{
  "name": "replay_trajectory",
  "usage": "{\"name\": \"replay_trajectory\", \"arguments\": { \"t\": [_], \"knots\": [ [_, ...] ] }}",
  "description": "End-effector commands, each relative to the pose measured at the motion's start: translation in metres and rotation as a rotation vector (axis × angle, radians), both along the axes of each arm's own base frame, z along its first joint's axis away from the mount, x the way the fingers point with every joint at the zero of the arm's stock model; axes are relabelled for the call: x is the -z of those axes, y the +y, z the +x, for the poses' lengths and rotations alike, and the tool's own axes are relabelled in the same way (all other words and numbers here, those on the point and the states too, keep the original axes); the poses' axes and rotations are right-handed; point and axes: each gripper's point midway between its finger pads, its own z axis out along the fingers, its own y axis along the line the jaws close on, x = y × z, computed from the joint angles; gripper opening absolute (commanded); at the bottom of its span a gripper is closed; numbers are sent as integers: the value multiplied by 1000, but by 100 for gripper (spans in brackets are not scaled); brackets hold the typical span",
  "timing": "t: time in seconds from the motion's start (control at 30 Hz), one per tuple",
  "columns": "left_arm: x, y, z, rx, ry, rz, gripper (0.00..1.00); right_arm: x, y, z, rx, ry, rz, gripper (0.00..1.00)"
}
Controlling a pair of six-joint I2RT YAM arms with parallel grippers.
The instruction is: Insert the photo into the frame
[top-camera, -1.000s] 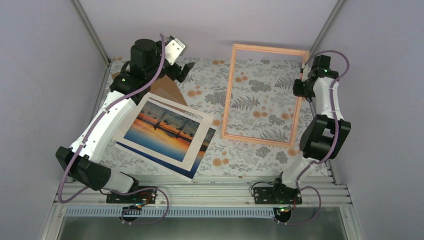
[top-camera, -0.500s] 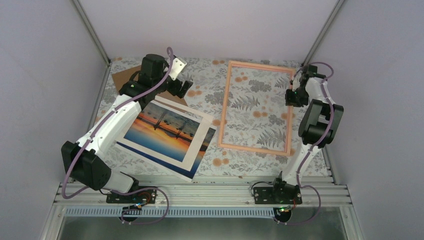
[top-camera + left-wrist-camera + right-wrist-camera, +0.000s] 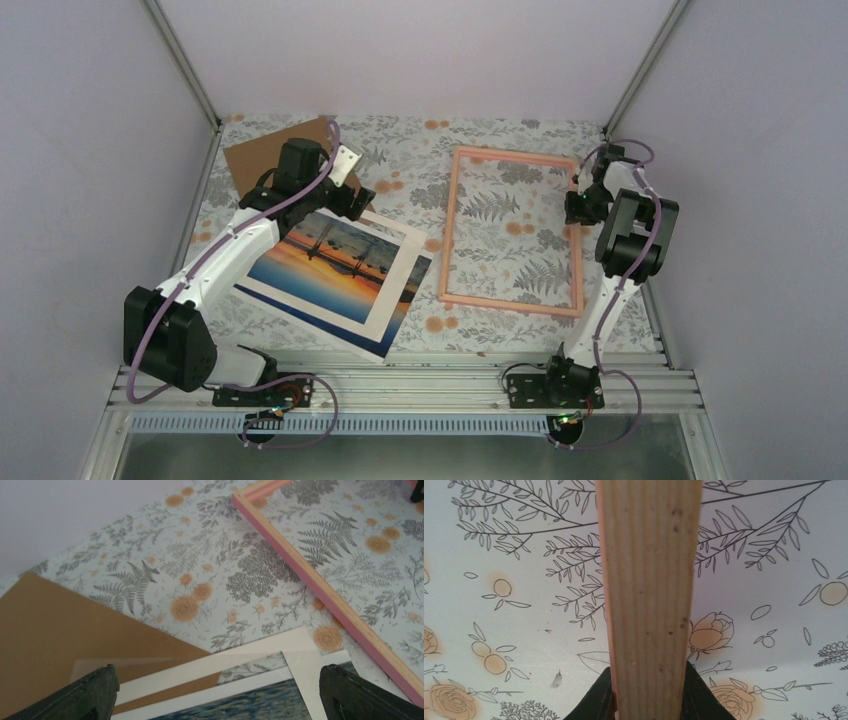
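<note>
The photo (image 3: 322, 262), an orange sunset over blue water, lies on the left of the table under a white mat board (image 3: 398, 262). Its far corner (image 3: 260, 705) shows in the left wrist view. My left gripper (image 3: 357, 203) (image 3: 220, 702) hangs open well above that far corner, with nothing between its fingers (image 3: 95, 695). On the right, the thin pink frame (image 3: 447, 235) (image 3: 325, 590) sits low and nearly flat over the cloth. My right gripper (image 3: 577, 206) (image 3: 650, 697) is shut on its right rail (image 3: 649, 580), whose bare wood back fills the right wrist view.
A brown cardboard sheet (image 3: 262, 158) (image 3: 60, 635) lies at the far left, partly under the mat board. A flowered cloth (image 3: 405, 160) covers the table. Grey walls with metal posts close in the back and both sides.
My right gripper has brought the frame down from a raised tilt and a little nearer. My left arm has come down toward the mat's far corner.
</note>
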Motion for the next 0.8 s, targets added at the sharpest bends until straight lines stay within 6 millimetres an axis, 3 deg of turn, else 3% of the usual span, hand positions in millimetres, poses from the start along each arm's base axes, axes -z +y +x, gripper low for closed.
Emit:
{"name": "replay_trajectory", "arguments": {
  "t": [0.0,0.27,0.47,0.63,0.77],
  "knots": [
    [-20,2,14,-25,-68,-29,100,5,-15,20,-12,-75,-43,23],
    [-28,9,8,33,-73,6,100,-13,-10,27,-37,-135,-27,47],
    [-48,16,-1,97,-91,28,100,-34,-1,32,-75,-199,12,64],
    [-58,28,-5,88,-80,51,100,-43,4,29,-107,-224,19,69],
    [-61,41,-4,55,-93,75,100,-36,6,22,-122,-222,13,73]
  ]
}}
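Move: The right hand has its fingers shut on the frame's right-hand side, down near the table. The frame's middle lies about 14 cm to this hand's left, 6 cm back and barely 1 cm lower. The photo, with the cream mat over it, lies some 52 cm to the right hand's left and 14 cm back. From the left hand, open and empty, the frame's middle is about 30 cm to the right, level fore and aft, and some 22 cm below. The right hand lets go of the frame: its fingers, pinching the side bar, open to about two thirds while the hand slides forward along that bar by some 2.5 cm, then it lifts off by nearly 3 cm with the fingertips tilting about 10 degrees back towards the base. Meanwhile the left hand, still wide open and empty, first eases slightly forward, then rises about 5 cm and drifts some 3 cm left, away from the frame and over the mat and photo. ##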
